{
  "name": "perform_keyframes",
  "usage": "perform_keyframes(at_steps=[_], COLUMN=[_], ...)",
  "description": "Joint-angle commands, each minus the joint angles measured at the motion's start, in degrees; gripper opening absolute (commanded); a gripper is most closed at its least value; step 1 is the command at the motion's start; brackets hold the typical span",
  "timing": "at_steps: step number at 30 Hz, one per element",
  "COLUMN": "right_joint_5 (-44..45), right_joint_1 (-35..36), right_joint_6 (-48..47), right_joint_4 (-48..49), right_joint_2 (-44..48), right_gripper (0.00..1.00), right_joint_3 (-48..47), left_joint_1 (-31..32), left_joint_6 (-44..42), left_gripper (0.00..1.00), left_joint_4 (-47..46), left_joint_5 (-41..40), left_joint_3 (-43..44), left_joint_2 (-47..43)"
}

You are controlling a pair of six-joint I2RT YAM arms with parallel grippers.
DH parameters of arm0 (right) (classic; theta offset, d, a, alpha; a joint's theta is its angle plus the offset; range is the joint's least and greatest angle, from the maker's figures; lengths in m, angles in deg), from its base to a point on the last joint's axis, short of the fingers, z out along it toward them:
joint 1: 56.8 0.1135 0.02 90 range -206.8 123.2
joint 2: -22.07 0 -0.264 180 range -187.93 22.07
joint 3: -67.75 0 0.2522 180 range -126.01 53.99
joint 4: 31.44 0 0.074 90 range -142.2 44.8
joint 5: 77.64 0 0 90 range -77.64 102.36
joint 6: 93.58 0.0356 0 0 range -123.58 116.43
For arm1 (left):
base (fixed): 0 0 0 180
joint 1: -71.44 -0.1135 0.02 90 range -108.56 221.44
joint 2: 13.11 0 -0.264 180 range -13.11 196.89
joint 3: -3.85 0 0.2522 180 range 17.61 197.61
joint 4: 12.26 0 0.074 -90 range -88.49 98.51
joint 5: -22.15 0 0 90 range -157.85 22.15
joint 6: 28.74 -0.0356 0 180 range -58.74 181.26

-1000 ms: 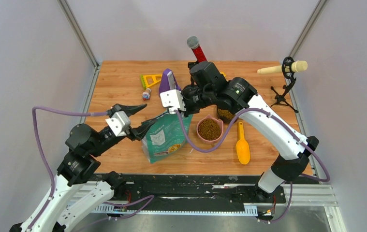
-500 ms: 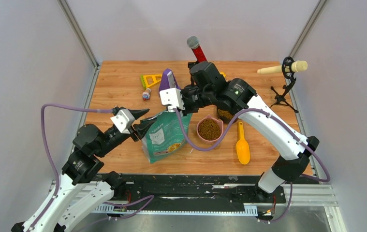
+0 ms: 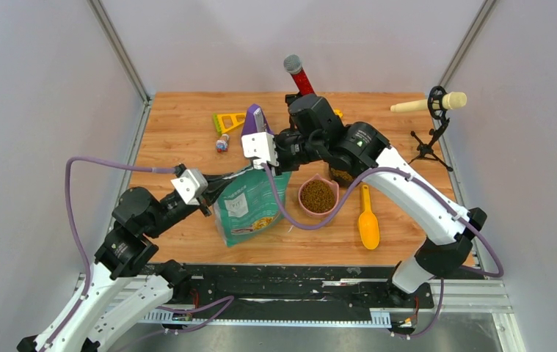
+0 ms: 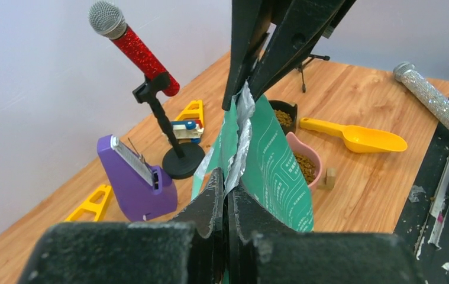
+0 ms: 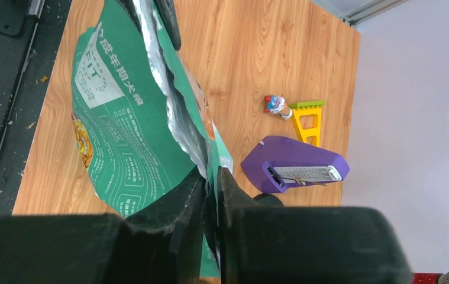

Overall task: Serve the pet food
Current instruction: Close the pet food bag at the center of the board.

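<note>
The teal-green pet food bag (image 3: 249, 209) stands on the wooden table with its foil-lined top partly open. My left gripper (image 3: 219, 188) is shut on the bag's left top edge; the left wrist view shows the silver rim pinched between its fingers (image 4: 228, 177). On the opposite end of the rim my right gripper (image 3: 275, 167) is closed, with the green edge caught between its fingers (image 5: 212, 174). Brown pet food (image 3: 318, 195) fills a pink bowl (image 3: 301, 199) just right of the bag. More kibble sits in a black cup (image 3: 340, 174) behind it.
A yellow scoop (image 3: 368, 224) lies right of the bowl. Behind the bag stand a purple block (image 3: 255, 121), a red microphone on a black stand (image 3: 299, 73), and a yellow toy (image 3: 227, 121). A beige microphone on a tripod (image 3: 429, 104) is at the back right.
My left gripper closed on the bag's top edge, having stood open before. The right arm stayed in place on the bag.
</note>
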Motion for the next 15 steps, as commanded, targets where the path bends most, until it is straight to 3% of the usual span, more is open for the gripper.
perform_keyframes(at_steps=[1,8,15], right_joint_5=[-0.9,-2.6,-2.8], right_joint_1=[1.7,4.6,6.1], right_joint_6=[0.6,-0.6,-1.2], right_joint_4=[8.4,7.7,4.4], right_joint_2=[3.4,2.7,0.1], right_gripper=[0.18,0.35,0.35], right_joint_3=[0.0,0.1,-2.0], left_joint_1=[0.0,0.0,0.0], left_joint_6=[-3.8,-6.5,-7.5], left_gripper=[0.00,0.00,0.00], left_joint_4=[-2.1,-0.4,-0.6], left_joint_5=[6.1,8.5,8.5], left_joint_3=[3.2,6.3,6.1], left_joint_2=[0.1,3.3,2.3])
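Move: Both hands are at the pet food bag's rim, roughly 27 cm above the board: the left pinches it, the right is just loosening on it. From the right hand, the rim stretch between the hands lies about 3 cm left, 3 cm back and a little higher; the purple metronome is some 18 cm straight ahead, and the pink bowl about 18 cm right, level with it. From the left hand, that rim stretch is about 4 cm right and 1 cm ahead. The right fingers let go of the bag's rim, opening to about a third, and stay astride it as the hand shifts about 5 cm back, left and slightly up along the rim towards the left fingers. The left hand keeps its pinch on the rim and draws about 1.5 cm to its right, turning slightly clockwise. ##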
